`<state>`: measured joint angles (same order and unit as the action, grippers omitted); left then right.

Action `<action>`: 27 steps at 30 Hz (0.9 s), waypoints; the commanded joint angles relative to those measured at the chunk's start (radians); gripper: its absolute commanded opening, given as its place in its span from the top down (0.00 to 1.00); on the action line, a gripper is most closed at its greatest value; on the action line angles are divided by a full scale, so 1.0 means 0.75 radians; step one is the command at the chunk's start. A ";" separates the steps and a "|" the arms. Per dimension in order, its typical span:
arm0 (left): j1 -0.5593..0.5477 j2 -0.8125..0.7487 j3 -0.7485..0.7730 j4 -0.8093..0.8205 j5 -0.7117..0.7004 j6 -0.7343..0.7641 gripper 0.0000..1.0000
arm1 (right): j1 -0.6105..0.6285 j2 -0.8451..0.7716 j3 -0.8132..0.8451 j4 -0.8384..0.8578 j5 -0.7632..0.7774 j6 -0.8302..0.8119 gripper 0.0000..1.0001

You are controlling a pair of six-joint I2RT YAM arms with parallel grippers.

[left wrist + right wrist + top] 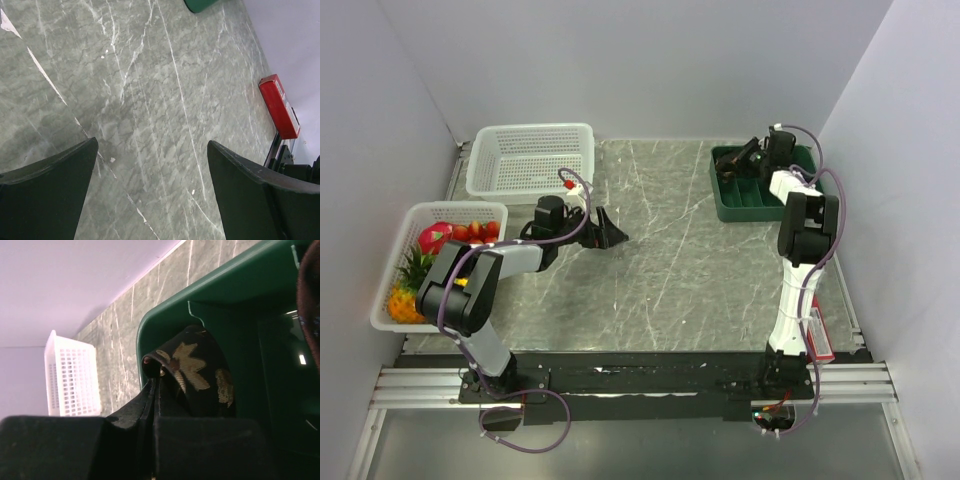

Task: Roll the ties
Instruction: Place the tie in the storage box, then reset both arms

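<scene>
A tie [192, 370] of dark fabric with tan leaf shapes lies folded inside the green tray [230, 285]. My right gripper [156, 382] is shut on its folded edge, and the jaws meet with cloth pinched between them. From above, the right gripper [752, 152] reaches into the green tray [745, 210] at the back right, where the tie is hard to tell from the black fingers. My left gripper [610, 235] hovers over the marble table left of centre. In its wrist view the left gripper [152, 150] is open, with only bare table between its fingers [50, 190].
An empty white basket [530, 160] stands at the back left, also in the right wrist view as the white basket [70, 375]. A second white basket with fruit [430, 260] sits at the left edge. A red box [278, 106] lies by the right arm's base.
</scene>
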<state>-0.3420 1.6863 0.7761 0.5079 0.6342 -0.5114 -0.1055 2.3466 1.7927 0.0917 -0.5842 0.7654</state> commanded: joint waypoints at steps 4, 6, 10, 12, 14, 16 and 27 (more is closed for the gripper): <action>-0.004 -0.054 0.021 0.014 -0.017 0.023 0.04 | 0.008 -0.114 -0.034 0.111 -0.035 0.004 1.00; -0.004 -0.064 0.025 0.018 -0.029 0.019 0.04 | 0.006 -0.161 -0.030 0.115 0.000 -0.022 1.00; -0.004 -0.101 0.027 0.010 -0.074 0.003 0.04 | 0.006 -0.300 -0.028 0.117 0.012 -0.073 1.00; -0.004 -0.131 0.027 0.006 -0.115 0.001 0.04 | 0.010 -0.359 -0.059 0.133 0.026 -0.098 1.00; -0.004 -0.164 0.031 -0.010 -0.142 0.007 0.04 | 0.010 -0.447 -0.126 0.150 0.028 -0.114 1.00; -0.004 -0.191 0.021 -0.008 -0.183 0.011 0.04 | 0.018 -0.543 -0.203 0.148 0.045 -0.161 0.96; -0.004 -0.450 0.070 -0.313 -0.749 0.054 0.04 | 0.222 -1.122 -0.786 -0.010 0.570 -0.617 0.62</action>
<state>-0.3420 1.4235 0.7815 0.3683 0.2726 -0.4973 -0.0124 1.6352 1.3029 0.1474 -0.3733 0.4732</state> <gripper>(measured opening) 0.963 0.328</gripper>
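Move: The rolled tie is practically at the right hand's shut fingertips, its middle about 1 cm ahead, 1 cm left and 2 cm lower, in the storage box's far left compartment. The other rolled tie lies some 7 cm to the hand's right, 1 cm ahead and 2 cm lower; the box's middle is roughly 9 cm right, 4 cm back and 3 cm lower. From the left hand, the rolled tie is about 26 cm ahead, 29 cm right and 3 cm lower. Up first, then back towards its base as well, the right hand comes free of the rolled tie and leaves the storage box, ending about 17 cm higher and 11 cm back, fingertips tilting up some 20 degrees while the fingers part to about a third. The left hand, empty and wide open, rises about 7 cm and swings left and a little forward, turning counter-clockwise. ##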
